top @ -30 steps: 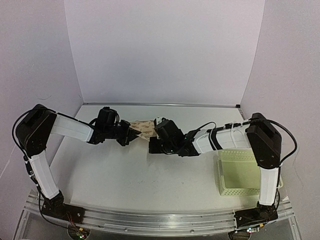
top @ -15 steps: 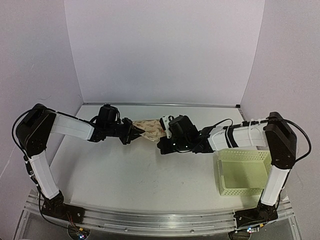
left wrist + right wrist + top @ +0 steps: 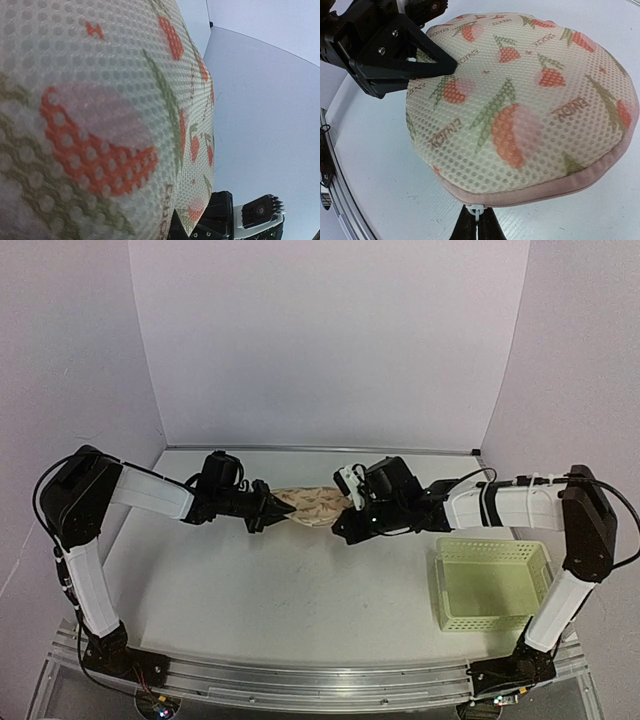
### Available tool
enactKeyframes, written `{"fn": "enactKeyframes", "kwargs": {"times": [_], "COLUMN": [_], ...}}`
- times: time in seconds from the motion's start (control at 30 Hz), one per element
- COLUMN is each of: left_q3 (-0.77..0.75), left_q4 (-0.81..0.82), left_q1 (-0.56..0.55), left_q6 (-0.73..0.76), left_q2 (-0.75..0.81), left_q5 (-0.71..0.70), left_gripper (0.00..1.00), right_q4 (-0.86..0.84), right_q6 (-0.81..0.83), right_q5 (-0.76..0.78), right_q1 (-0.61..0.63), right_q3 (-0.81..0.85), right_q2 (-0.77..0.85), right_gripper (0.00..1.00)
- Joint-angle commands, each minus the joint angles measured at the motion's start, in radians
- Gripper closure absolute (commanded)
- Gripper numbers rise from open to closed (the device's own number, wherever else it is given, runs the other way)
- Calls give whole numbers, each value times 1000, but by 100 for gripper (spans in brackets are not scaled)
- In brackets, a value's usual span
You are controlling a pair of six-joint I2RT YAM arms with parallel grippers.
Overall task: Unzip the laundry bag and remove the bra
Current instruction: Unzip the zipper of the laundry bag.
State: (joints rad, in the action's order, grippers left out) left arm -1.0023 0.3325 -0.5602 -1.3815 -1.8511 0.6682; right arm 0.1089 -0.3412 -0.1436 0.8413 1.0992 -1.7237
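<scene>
The laundry bag (image 3: pixel 314 505), beige mesh with red and green print and a pink zip edge, is stretched between both grippers just above the table. My left gripper (image 3: pixel 262 512) is shut on its left end; in the right wrist view that gripper (image 3: pixel 451 64) pinches the bag's far edge. My right gripper (image 3: pixel 479 227) is shut on the white zip pull (image 3: pixel 479 212) at the near pink edge, and it sits at the bag's right end (image 3: pixel 348 512) in the top view. Printed mesh (image 3: pixel 100 120) covers the left and middle of the left wrist view and hides the left fingers. The bra is hidden.
A pale yellow-green lattice basket (image 3: pixel 490 585) stands on the table at the right, below the right forearm. White walls close the back and both sides. The arm bases sit on a rail along the near edge.
The right gripper has moved to the right, drawing the bag's end with it. The left gripper followed slightly right, still holding the bag. The right forearm no longer covers the basket.
</scene>
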Motion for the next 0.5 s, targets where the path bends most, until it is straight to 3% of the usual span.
{"fn": "enactKeyframes", "kwargs": {"times": [0.0,0.47], "left_q3": [-66,-177], "left_q4": [48,22], "left_q1": [5,5], "left_q6": [79,241], "left_q2": [-21,-115], "left_q5": [68,229], "left_gripper": [100,100], "right_q4": [63,238], "right_q6": [70,189], "right_q5": [-20,-35], "right_q1": [-51,-191], "right_q3": [-9,-34], "right_q2": [81,106], "right_gripper": [100,100]}}
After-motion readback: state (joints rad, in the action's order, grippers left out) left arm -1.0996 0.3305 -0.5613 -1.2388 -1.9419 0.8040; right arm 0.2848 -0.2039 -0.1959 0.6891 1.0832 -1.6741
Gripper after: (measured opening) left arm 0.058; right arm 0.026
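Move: The right hand has the zipper pull at the laundry bag's near rim. From it, the bag's right end, where the zip runs, lies about 5 cm ahead and 4 cm to the right, roughly level. The bag's middle is some 5 cm ahead and 6 cm left, and the left fingers are 5 cm ahead and 12 cm left. From the left hand, which grips the bag's left end, the right end lies roughly 15 cm right and 1 cm ahead. Still pinching the zipper pull, the right fingers draw the slider along the bag's pink rim, pulling about 7 cm to the right and slightly forward, sinking a little towards the end. The left fingers keep their grip on the bag's other end, giving way some 2 cm to the right as that wrist turns about 10 degrees clockwise. ##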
